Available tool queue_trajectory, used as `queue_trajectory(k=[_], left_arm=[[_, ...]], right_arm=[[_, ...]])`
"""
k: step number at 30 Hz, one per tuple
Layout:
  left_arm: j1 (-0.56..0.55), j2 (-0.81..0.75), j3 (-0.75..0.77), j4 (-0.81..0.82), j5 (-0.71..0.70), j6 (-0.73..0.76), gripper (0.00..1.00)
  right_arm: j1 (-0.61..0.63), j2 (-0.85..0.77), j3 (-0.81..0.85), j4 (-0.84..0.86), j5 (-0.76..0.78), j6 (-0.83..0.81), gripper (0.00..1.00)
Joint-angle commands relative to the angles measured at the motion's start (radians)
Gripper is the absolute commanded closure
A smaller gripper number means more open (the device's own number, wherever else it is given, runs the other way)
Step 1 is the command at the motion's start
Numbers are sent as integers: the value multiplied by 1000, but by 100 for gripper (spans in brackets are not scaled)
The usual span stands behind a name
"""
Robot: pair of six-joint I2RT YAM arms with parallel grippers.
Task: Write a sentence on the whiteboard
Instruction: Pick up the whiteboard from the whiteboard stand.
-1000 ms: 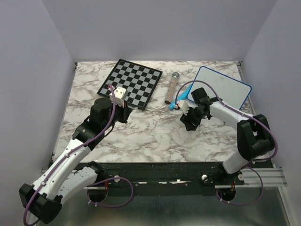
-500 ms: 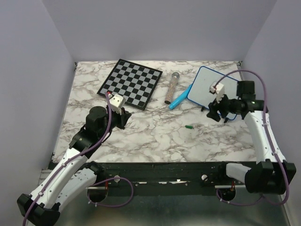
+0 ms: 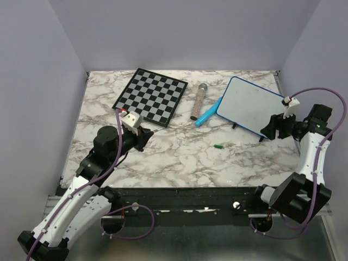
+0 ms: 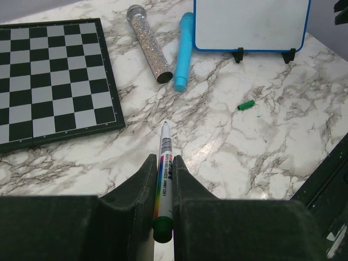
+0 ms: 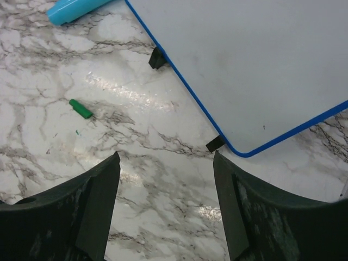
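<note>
The whiteboard (image 3: 251, 105) stands propped on two small black feet at the back right, blue-rimmed, its face blank; no sentence shows on it. It fills the top of the right wrist view (image 5: 250, 65) and sits far ahead in the left wrist view (image 4: 250, 24). My left gripper (image 3: 142, 138) is at the left middle, shut on a white marker (image 4: 165, 163) with a green end, tip pointing forward. My right gripper (image 3: 272, 129) hovers open and empty just beside the board's near right corner. A small green cap (image 3: 218, 146) lies on the marble.
A black-and-white chessboard (image 3: 150, 96) lies at the back left. A glittery microphone (image 3: 199, 101) and a light blue cylinder (image 3: 207, 113) lie between it and the whiteboard. Grey walls close in the table on three sides.
My right arm swung from the table's middle out to the right of the whiteboard and its jaws opened wide. The green cap now lies on the marble. My left gripper drew back slightly.
</note>
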Motion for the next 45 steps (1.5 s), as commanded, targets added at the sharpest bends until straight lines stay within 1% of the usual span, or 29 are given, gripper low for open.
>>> queue_trajectory(k=[1, 4, 7, 9, 12, 15, 18, 19, 25, 29, 33, 36, 42, 45], left_arm=[[8, -47, -10, 31, 50, -10, 100], [11, -68, -15, 34, 64, -12, 100], [16, -79, -18, 39, 72, -12, 100], [19, -82, -19, 40, 76, -13, 100], [24, -84, -21, 43, 86, -15, 100], [28, -84, -22, 48, 90, -16, 100], [31, -78, -24, 49, 93, -16, 100], [33, -73, -24, 48, 93, -16, 100], [45, -50, -25, 51, 99, -16, 100], [54, -38, -25, 54, 98, -16, 100], [62, -29, -24, 53, 90, -15, 100], [65, -24, -27, 51, 81, -12, 100], [71, -10, -28, 53, 72, -9, 100], [71, -3, -28, 54, 72, -9, 100]], right_arm=[[-38, 19, -63, 189, 89, 150, 24], [-56, 66, -73, 292, 154, 239, 24], [-67, 125, -60, 345, 227, 313, 24], [-77, 140, -63, 396, 247, 348, 24], [-81, 180, -57, 437, 283, 368, 24], [-88, 249, -24, 457, 283, 382, 24], [-97, 322, 4, 479, 232, 382, 24], [-97, 337, 19, 485, 182, 377, 24], [-97, 438, 70, 493, 35, 301, 26], [-97, 493, 110, 467, -79, 252, 30], [-97, 539, 142, 436, -121, 204, 33], [-97, 590, 185, 381, -165, 170, 37], [-97, 640, 220, 344, -231, 135, 43], [-99, 666, 239, 315, -257, 111, 49]])
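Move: From the open right hand, the whiteboard's middle is about 16 cm ahead, 3 cm left and 9 cm below; its near right corner is closer. The blue tube lies 16 cm ahead, 25 cm left, and the green cap 20 cm left, 1 cm back, both about 15 cm below. From the left hand, holding the marker, the whiteboard's middle is roughly 20 cm ahead, 50 cm right and 16 cm below. Right hand swings right, then forward about 10 cm while sinking, fingers narrowing around the whiteboard's right edge. ##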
